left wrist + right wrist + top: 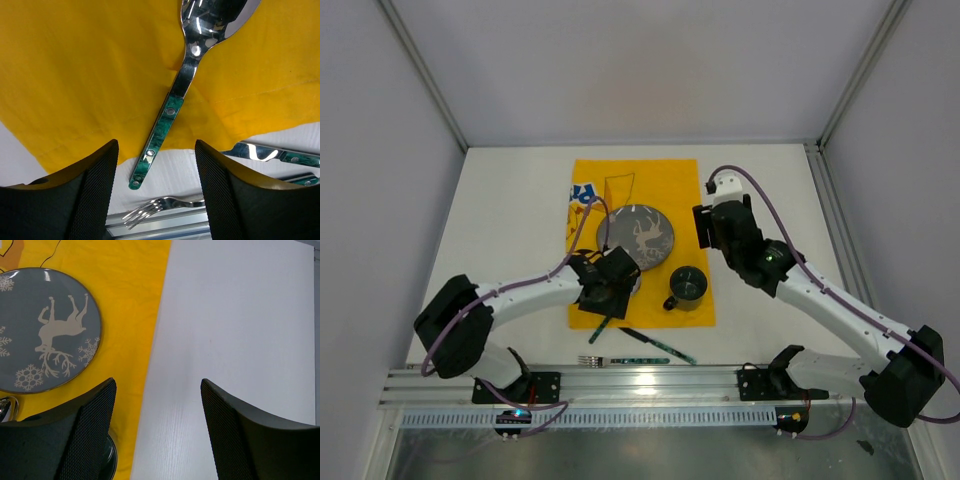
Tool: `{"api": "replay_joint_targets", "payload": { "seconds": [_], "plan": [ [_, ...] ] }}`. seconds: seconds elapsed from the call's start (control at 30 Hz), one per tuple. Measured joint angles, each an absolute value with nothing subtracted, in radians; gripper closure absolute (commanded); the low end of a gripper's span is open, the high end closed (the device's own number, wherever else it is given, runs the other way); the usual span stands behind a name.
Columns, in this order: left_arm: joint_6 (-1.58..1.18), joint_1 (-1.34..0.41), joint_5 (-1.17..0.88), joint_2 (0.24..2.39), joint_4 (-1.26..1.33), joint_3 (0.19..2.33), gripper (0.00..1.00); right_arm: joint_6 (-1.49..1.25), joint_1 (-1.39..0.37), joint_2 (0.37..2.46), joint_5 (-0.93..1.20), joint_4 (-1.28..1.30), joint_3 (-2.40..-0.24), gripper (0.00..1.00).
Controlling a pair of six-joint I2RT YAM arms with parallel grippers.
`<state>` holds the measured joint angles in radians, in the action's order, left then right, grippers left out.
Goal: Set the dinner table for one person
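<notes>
The white dinner table carries a yellow cloth with a grey reindeer plate and a dark mug on it. A green-handled spoon lies across the cloth's near edge, its bowl on the cloth and its handle end on the bare table. My left gripper hovers open over that handle, its fingers either side and apart from it. A fork and a knife lie on the table near the front rail. My right gripper stands open and holds nothing, over the cloth's right edge beside the plate.
An aluminium rail runs along the table's near edge, just in front of the fork and knife. Grey walls close the back and sides. The mug sits partly hidden behind my right gripper's left finger.
</notes>
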<state>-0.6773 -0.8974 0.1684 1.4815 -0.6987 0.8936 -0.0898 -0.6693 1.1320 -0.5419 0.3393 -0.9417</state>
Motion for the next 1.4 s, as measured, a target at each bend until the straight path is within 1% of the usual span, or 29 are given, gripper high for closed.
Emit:
{"api": "replay_joint_targets", "payload": {
  "seconds": [0.1, 0.33, 0.47, 0.73, 0.83, 0.87, 0.9, 0.93, 0.97, 1.23, 1.4],
  "plan": [
    [-0.675, -0.897, 0.157, 1.518, -0.68, 0.894, 0.37, -0.091, -0.669, 1.132, -0.537, 0.339, -0.936, 0.27],
    [-0.673, -0.896, 0.128, 1.576, -0.65, 0.894, 0.46, -0.096, -0.664, 1.131, -0.535, 0.342, -0.928, 0.27],
    [-0.672, -0.896, 0.126, 1.577, -0.643, 0.894, 0.56, -0.102, -0.664, 1.13, -0.53, 0.345, -0.925, 0.27],
    [-0.673, -0.896, 0.122, 1.577, -0.64, 0.893, 0.66, -0.109, -0.664, 1.13, -0.521, 0.345, -0.923, 0.27],
    [-0.673, -0.896, 0.119, 1.577, -0.639, 0.893, 0.75, -0.109, -0.664, 1.13, -0.521, 0.345, -0.923, 0.27],
    [-0.673, -0.896, 0.119, 1.577, -0.638, 0.893, 0.81, -0.109, -0.664, 1.13, -0.521, 0.345, -0.922, 0.27],
    [-0.674, -0.896, 0.118, 1.577, -0.638, 0.893, 0.85, -0.109, -0.664, 1.13, -0.521, 0.345, -0.921, 0.27],
    [-0.673, -0.896, 0.114, 1.577, -0.637, 0.893, 0.98, -0.109, -0.664, 1.13, -0.521, 0.345, -0.92, 0.27],
    [-0.672, -0.896, 0.11, 1.577, -0.638, 0.893, 1.0, -0.109, -0.664, 1.13, -0.521, 0.345, -0.919, 0.27],
    [-0.667, -0.898, 0.112, 1.577, -0.653, 0.895, 1.0, -0.11, -0.664, 1.13, -0.521, 0.345, -0.916, 0.27],
    [-0.637, -0.898, 0.146, 1.577, -0.714, 0.932, 1.0, -0.11, -0.664, 1.13, -0.521, 0.345, -0.916, 0.27]
  ]
}}
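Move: The spoon's handle lies almost right under the left hand, about 1 cm to its right and 3 cm down, with its bowl end pointing forward and right. The fork is some 9 cm back and 4 cm right, the knife about 6 cm back and 12 cm right; the mug stands roughly 7 cm ahead and 18 cm right. From the right hand the handle is some 15 cm back, 22 cm left and 20 cm below. The left hand sinks a bit over 2 cm, easing about 1 cm to its right, until its part-open fingers, still pointing steeply down, straddle the spoon's green handle. It then stays low while the fingers close from about two-thirds open to nearly shut, pinching the handle around its middle, and at the very end it just starts to rise, drifting slightly left. ##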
